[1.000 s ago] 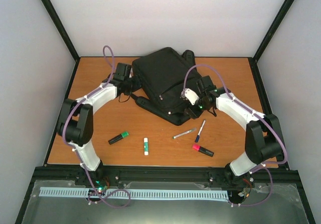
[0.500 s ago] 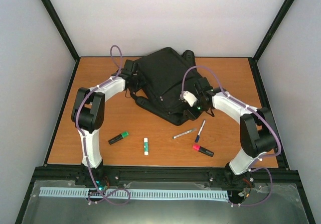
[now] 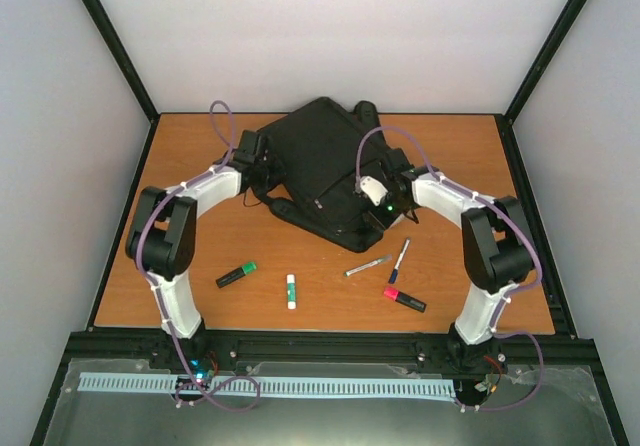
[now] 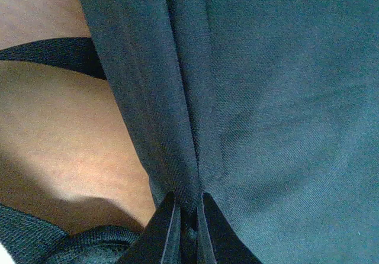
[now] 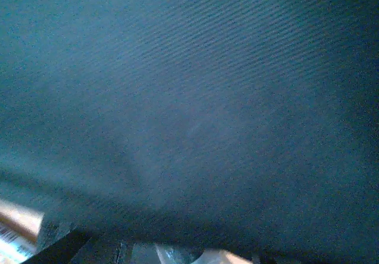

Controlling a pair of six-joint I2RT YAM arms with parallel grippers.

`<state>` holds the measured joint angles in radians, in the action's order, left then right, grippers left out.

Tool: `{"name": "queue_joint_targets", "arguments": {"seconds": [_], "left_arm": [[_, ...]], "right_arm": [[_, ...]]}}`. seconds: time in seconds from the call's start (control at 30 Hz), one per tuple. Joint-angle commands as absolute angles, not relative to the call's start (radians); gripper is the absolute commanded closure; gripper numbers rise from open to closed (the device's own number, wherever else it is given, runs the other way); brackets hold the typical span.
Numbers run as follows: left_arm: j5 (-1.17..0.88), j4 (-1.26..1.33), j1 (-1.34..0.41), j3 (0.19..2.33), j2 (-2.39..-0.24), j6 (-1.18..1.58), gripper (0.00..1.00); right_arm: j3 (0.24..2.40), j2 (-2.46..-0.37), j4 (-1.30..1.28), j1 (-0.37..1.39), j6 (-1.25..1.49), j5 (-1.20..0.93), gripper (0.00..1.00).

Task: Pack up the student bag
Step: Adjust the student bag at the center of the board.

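Note:
The student bag (image 3: 320,166), a big black backpack, lies at the back middle of the table. My left gripper (image 3: 262,161) is at its left edge. In the left wrist view the gripper (image 4: 188,208) is shut on a fold of the bag's fabric (image 4: 266,98) beside a seam. My right gripper (image 3: 378,191) is pressed against the bag's right front side with a small cream case (image 3: 371,187) at its tip. Dark bag cloth (image 5: 189,98) fills the right wrist view. A cream sliver (image 5: 220,257) shows at the bottom edge, and the fingers themselves are hidden.
In front of the bag lie a green highlighter (image 3: 236,275), a white glue stick (image 3: 291,291), a silver pen (image 3: 368,265), a blue pen (image 3: 400,261) and a red highlighter (image 3: 404,299). A black strap (image 4: 53,54) trails on the wooden table (image 4: 71,134) left of the bag.
My left gripper reached the bag's left edge and closed on its fabric. The bag shifted slightly to the left. My right gripper and the cream case edged left with the bag.

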<state>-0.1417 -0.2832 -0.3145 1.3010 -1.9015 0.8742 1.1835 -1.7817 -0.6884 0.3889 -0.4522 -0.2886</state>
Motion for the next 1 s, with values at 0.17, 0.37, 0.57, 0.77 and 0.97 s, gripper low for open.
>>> {"name": "queue_joint_targets", "arguments": {"seconds": [0.17, 0.37, 0.57, 0.77, 0.97], "left_arm": [[-0.129, -0.201, -0.331, 0.989, -1.656, 1.026, 0.99], [-0.075, -0.204, -0.393, 0.892, -1.552, 1.066, 0.99], [-0.090, -0.291, -0.399, 0.856, -1.464, 1.006, 0.20], [-0.182, -0.311, -0.399, 0.819, -1.345, 0.867, 0.00], [-0.095, -0.385, -0.439, 0.923, -1.265, 0.664, 0.00]], "right_arm": [[1.424, -1.964, -0.671, 0.346, -0.430, -0.196, 0.47], [1.555, -2.075, -0.680, 0.321, -0.403, -0.179, 0.47], [1.507, -1.981, -0.693, 0.271, -0.400, -0.175, 0.46], [1.364, -1.818, -0.704, 0.177, -0.430, -0.164, 0.44], [1.203, -1.653, -0.692, 0.163, -0.471, -0.183, 0.43]]}}
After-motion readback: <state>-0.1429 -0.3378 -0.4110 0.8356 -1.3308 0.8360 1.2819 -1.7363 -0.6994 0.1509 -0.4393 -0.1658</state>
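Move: The left hand still pinches the student bag's left edge; the bag's middle lies some 13 cm to its right, 1 cm ahead and 4 cm lower. Roughly 24 cm back from that hand and 8 cm below it lie the green marker, 7 cm to the left, and the glue stick, 4 cm to the right. For the right hand, the bag's handle is about 3 cm to the right, level ahead and 1 cm below; the silver pen is about 9 cm back, 1 cm left and 5 cm down, the blue pen 9 cm back, 5 cm right and equally low. In opposite directions the two hands turn the bag: the left drags its pinched edge back about 9 cm, then opens wide, lets go and draws farther back, rising about 4 cm. Meanwhile the right, fingers staying half open, pushes the handle end forward roughly 10 cm, then swings right and up off the bag, turning clockwise. ##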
